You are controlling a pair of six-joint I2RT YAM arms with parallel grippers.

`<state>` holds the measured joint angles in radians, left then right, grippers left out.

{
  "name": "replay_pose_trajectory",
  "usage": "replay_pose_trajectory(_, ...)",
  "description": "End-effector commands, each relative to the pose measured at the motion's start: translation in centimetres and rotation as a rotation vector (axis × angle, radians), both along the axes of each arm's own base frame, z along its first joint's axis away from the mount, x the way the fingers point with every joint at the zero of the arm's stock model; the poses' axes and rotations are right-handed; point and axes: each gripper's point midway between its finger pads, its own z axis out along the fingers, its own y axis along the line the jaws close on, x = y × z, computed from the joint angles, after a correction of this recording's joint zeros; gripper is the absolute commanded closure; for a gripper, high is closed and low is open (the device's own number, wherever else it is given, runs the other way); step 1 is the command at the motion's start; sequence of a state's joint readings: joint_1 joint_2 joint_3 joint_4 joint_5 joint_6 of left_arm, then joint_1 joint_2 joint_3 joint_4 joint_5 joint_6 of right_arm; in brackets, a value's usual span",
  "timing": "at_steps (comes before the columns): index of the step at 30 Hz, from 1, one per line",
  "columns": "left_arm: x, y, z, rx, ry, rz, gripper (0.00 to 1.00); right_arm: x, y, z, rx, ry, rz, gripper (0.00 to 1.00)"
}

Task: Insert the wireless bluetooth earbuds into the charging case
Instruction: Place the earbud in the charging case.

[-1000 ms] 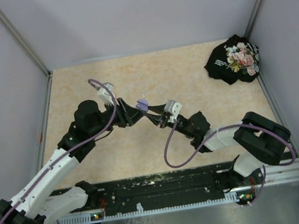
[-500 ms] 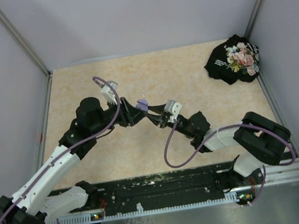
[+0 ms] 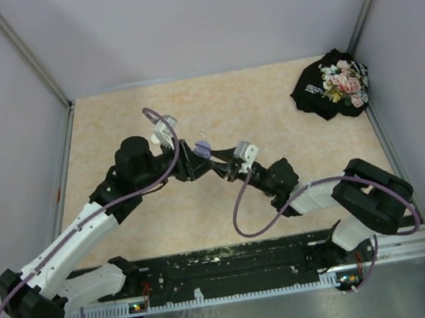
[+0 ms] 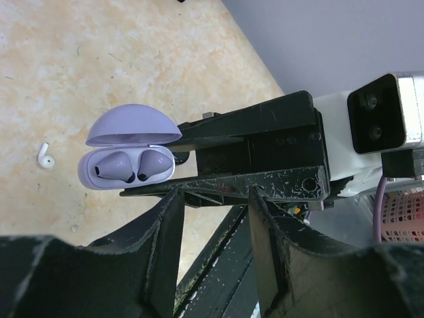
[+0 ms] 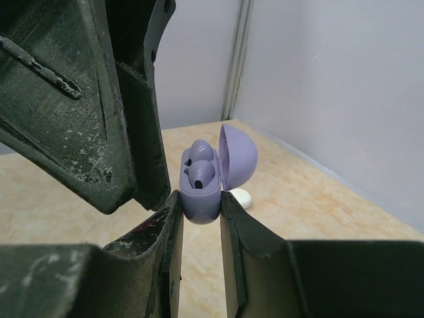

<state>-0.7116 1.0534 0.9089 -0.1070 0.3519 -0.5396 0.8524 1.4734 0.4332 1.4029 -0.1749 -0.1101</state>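
My right gripper (image 5: 200, 199) is shut on the lavender charging case (image 5: 199, 195) and holds it above the table with its lid (image 5: 237, 158) hinged open. Two purple earbuds (image 5: 201, 173) sit in the case's sockets; the left wrist view shows them side by side (image 4: 126, 165). Just beside the case is my left gripper (image 4: 215, 195), open with nothing between its fingers, one of which (image 5: 132, 126) rises to the left of the case. In the top view both grippers meet at the case (image 3: 204, 149) mid-table. A loose white earbud (image 4: 44, 156) lies on the table.
A black pouch with a floral print (image 3: 333, 85) lies at the back right corner. Grey walls enclose the tan table (image 3: 268, 103) on three sides. A pink mesh basket (image 4: 404, 205) shows behind the right arm.
The left arm has slid rightward and forward, bringing its gripper closer to the case, and its jaws have narrowed a little. The right arm and the case have stayed still.
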Motion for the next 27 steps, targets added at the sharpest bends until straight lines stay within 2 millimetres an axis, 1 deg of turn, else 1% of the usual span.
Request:
replay_pose_trajectory(1,0.5,-0.7,2.1,-0.025,-0.064,-0.014,0.51,-0.9,0.1,3.8,0.088,-0.070,0.035,1.00)
replay_pose_trajectory(4,0.5,-1.0,2.3,-0.027,-0.065,-0.022,0.51,-1.0,0.1,3.7,0.087,-0.071,0.039,1.00)
replay_pose_trajectory(6,0.5,-0.8,2.8,-0.026,-0.079,-0.019,0.47,-1.0,0.1,3.6,0.083,-0.065,0.039,1.00)
replay_pose_trajectory(11,1.2,1.0,3.8,0.032,-0.156,0.052,0.42,-1.3,0.2,3.1,0.061,-0.046,0.076,1.00)
replay_pose_trajectory(12,1.5,1.4,3.9,0.051,-0.168,0.075,0.37,-1.4,0.2,2.9,0.052,-0.042,0.083,1.00)
replay_pose_trajectory(14,1.9,2.4,4.3,0.078,-0.181,0.117,0.30,-1.6,0.0,2.7,0.037,-0.035,0.095,1.00)
replay_pose_trajectory(17,2.3,3.7,5.0,0.103,-0.223,0.144,0.23,-2.0,-0.1,2.3,0.020,-0.018,0.119,1.00)
replay_pose_trajectory(19,2.4,4.1,5.1,0.120,-0.236,0.134,0.17,-2.3,-0.3,2.4,0.021,-0.011,0.136,1.00)
replay_pose_trajectory(23,2.0,4.2,4.8,0.111,-0.229,0.069,0.09,-3.2,-0.4,2.8,0.029,-0.010,0.196,1.00)
replay_pose_trajectory(27,1.2,3.3,4.2,0.066,-0.193,-0.044,0.06,-4.1,-0.1,3.5,0.034,-0.006,0.265,1.00)
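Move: The charging case, lid open and both lilac earbuds already in it, is held by the right hand, its middle about 1 cm ahead, 2 cm left and 1 cm above. From the half-open left hand the case lies some 5 cm ahead, hardly to either side, about level. On the table some 20 cm below the left hand, a white earbud lies about 10 cm ahead, a white puck 12 cm ahead and 13 cm left. Left hand opens wide, moving about 6 cm left, up and forward, while the right draws the held case back. ##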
